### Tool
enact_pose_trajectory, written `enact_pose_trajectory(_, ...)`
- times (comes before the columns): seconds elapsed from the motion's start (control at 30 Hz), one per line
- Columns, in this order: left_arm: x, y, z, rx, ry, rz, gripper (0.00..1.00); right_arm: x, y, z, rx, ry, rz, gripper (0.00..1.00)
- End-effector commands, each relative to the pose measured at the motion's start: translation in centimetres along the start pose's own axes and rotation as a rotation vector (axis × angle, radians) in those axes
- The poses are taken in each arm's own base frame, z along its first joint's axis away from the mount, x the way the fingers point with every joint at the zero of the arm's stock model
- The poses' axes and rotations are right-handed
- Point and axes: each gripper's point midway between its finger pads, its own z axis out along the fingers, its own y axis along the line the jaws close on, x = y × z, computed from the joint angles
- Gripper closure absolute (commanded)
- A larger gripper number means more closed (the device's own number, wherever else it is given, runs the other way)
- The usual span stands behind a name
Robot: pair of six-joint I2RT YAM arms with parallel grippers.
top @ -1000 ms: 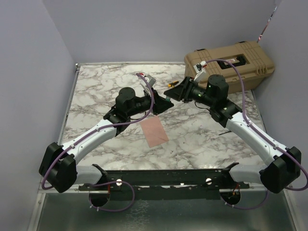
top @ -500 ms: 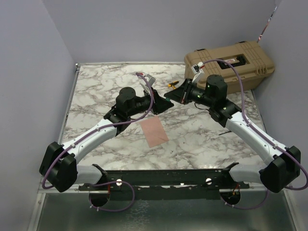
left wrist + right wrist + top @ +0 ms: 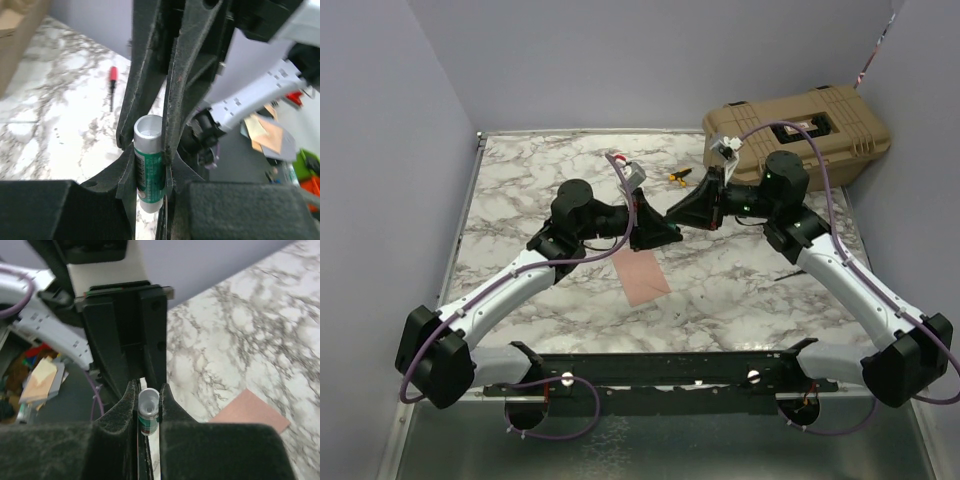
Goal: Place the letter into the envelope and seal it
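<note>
A green glue stick with a silver end is clamped between both grippers, above the table; it also shows in the right wrist view. My left gripper is shut on its body. My right gripper faces it and is shut on its silver end. A salmon-tan paper lies flat on the marble table just below the grippers, and shows in the right wrist view. Its far edge is hidden by the left gripper, so I cannot tell whether it has a flap. No second sheet shows.
A tan hard case stands at the back right corner. A small screwdriver lies on the table to the right of the grippers, also in the left wrist view. Grey walls close in the table on the left, back and right.
The two grippers have come together tip to tip above the paper. The left wrist has swung towards the right arm, and the right gripper has turned and closed on the glue stick.
</note>
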Motion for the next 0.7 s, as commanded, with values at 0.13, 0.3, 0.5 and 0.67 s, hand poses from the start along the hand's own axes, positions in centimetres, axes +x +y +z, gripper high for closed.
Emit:
enact_pose_trajectory(0.13,-0.3,-6.5,-1.4,0.312,0.068,0.180,1.00,3.6,9.1,-3.1,-0.564,0.164,-0.261,0.99)
enact_pose_trajectory(0.3,-0.9,-5.0,-0.8,0.230,0.027,0.177,1.00,0.5,3.7,-0.3,-0.141,0.094,-0.090,0.80)
enact_pose_trajectory(0.5,-2.2,0.5,0.1,-0.064,-0.096,0.112,1.00,-2.6,-3.6,-0.7,0.374,-0.155,0.256,0.37)
enact_pose_trajectory(0.67,-2.2,3.0,0.3,-0.174,-0.129,0.068,1.00,-2.0,-4.6,-0.3,0.431,-0.204,0.323,0.36)
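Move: Between both hands, above the table, is the glue stick: the left fingers already hold it around the body, its middle at their pinch point. From the right hand, still shut on the white end, the middle is about 3 cm below and 1 cm back. The envelope lies on the table some 29 cm below the left hand, 7 cm left and 3 cm ahead. The yellow-handled tool is roughly 30 cm ahead of the left hand, 3 cm right. Swinging back towards the base together, both hands carry the glue stick about 6 cm, wrists turning some 15–20 degrees, left clockwise and right counter-clockwise, then reverse forward. The left keeps its grip and ends near where it began. On the way forward the right opens wide, lets go of the white end, turns clockwise and finishes about 3 cm ahead of its start. ##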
